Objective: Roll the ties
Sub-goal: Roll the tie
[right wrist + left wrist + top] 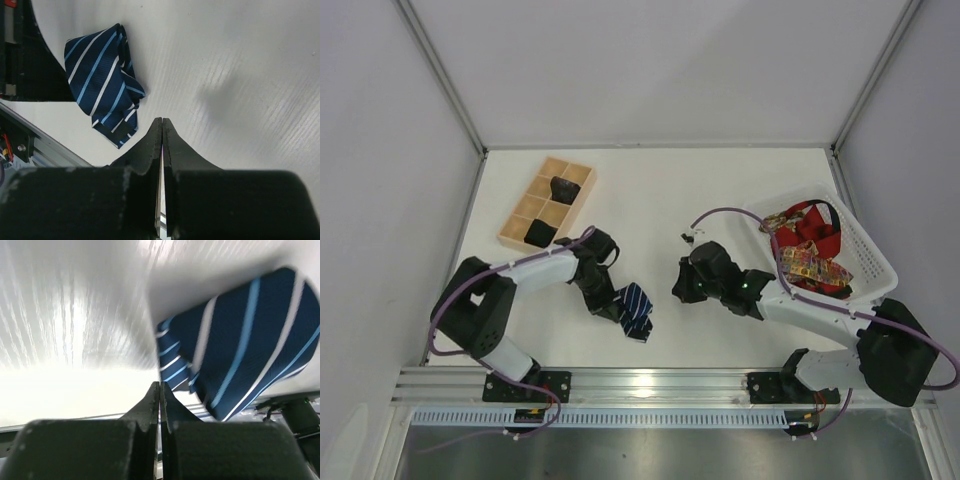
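Note:
A navy tie with pale diagonal stripes (636, 310) lies loosely bunched on the white table near the front edge. It also shows in the left wrist view (240, 345) and the right wrist view (100, 80). My left gripper (609, 303) (160, 385) sits just left of it, shut with nothing between its fingers. My right gripper (681, 285) (162, 121) is a short way to the tie's right, also shut and empty. A red tie (815, 225) and a gold-patterned tie (810, 265) lie in the basket. Two dark rolled ties (563, 188) (540, 232) sit in tray compartments.
A wooden compartment tray (510, 238) stands at the back left. A white plastic basket (870, 250) stands at the right, over my right arm. Metal rails run along the front edge (640, 385). The left arm's dark body (30, 60) fills the right wrist view's left side.

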You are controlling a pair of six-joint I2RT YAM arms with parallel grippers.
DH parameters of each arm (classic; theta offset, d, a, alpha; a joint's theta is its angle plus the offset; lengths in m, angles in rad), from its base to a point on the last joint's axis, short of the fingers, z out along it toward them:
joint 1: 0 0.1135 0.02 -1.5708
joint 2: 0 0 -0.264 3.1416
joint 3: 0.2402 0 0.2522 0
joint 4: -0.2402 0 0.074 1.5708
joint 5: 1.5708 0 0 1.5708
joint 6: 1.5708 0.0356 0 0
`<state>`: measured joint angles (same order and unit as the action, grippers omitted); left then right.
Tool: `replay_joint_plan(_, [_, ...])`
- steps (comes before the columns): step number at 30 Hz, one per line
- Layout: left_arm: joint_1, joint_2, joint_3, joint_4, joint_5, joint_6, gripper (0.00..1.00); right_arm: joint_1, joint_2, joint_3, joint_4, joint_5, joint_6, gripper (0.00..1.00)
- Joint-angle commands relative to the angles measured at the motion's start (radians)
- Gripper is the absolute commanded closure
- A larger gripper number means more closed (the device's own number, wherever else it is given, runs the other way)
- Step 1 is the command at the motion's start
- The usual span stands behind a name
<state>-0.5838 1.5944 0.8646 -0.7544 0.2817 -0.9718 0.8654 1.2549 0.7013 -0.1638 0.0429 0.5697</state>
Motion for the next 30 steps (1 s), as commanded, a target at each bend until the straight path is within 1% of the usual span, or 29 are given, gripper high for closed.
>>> replay_joint_plan(1, [-0.007, -0.100, -0.062, 0.015, 0.034, -0.044, 0.99, -0.005, 0.047, 0.035, 0.001, -0.032, -0.007, 1.00])
replay_joint_plan(4, [-0.004, -0.189, -0.142, 0.010, -0.002, -0.053, 1.00, -0.029, 0.119, 0.076, -0.003, -0.089, -0.051, 1.00])
replay_joint_plan(6, [0.005, -0.214, -0.182, 0.023, -0.016, -0.061, 0.99, -0.074, 0.171, 0.124, -0.020, -0.148, -0.085, 1.00])
replay_joint_plan(7, [0.016, -0.224, -0.194, 0.042, -0.012, -0.064, 1.00, -0.094, 0.188, 0.138, -0.037, -0.202, -0.117, 1.00])
replay_joint_plan(11, [0.022, -0.200, -0.229, 0.125, 0.025, -0.094, 1.00, -0.186, 0.294, 0.216, -0.083, -0.394, -0.223, 0.99])
replay_joint_plan(14, [0.022, -0.148, -0.219, 0.170, 0.033, -0.100, 1.00, -0.204, 0.360, 0.274, -0.141, -0.446, -0.299, 0.99])
replay_joint_plan(16, [0.022, -0.119, -0.205, 0.185, 0.030, -0.097, 0.99, -0.203, 0.406, 0.302, -0.173, -0.480, -0.318, 0.99])
replay_joint_plan(19, [0.022, -0.079, -0.188, 0.205, 0.030, -0.097, 0.99, -0.187, 0.431, 0.296, -0.177, -0.476, -0.312, 1.00])
replay_joint_plan(21, [0.024, -0.064, -0.184, 0.224, 0.034, -0.107, 1.00, -0.151, 0.431, 0.287, -0.168, -0.443, -0.291, 1.00])
replay_joint_plan(25, [0.021, -0.059, -0.185, 0.237, 0.037, -0.117, 1.00, -0.097, 0.436, 0.247, -0.114, -0.347, -0.240, 1.00])
replay_joint_plan(26, [0.022, -0.057, -0.190, 0.239, 0.039, -0.119, 1.00, -0.071, 0.440, 0.241, -0.105, -0.325, -0.237, 1.00])
replay_joint_plan(27, [0.021, -0.059, -0.191, 0.242, 0.039, -0.120, 1.00, -0.060, 0.442, 0.236, -0.086, -0.284, -0.241, 1.00])
replay_joint_plan(30, [0.019, -0.062, -0.203, 0.247, 0.039, -0.122, 1.00, -0.039, 0.463, 0.239, -0.074, -0.233, -0.255, 1.00])
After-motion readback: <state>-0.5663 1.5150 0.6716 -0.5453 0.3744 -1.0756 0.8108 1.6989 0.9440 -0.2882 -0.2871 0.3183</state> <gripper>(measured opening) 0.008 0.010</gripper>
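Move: The striped tie lies folded on the table between the hands. From the right hand it is about 9 cm to the left, some 2 cm back and 7 cm below; from the left hand it is about 4 cm to the right, 2 cm ahead and 1 cm lower. The left fingertips are right by its left side. Right hand, shut, sinks about 7 cm towards the tie, forward then back-left, while the left briefly backs off. ##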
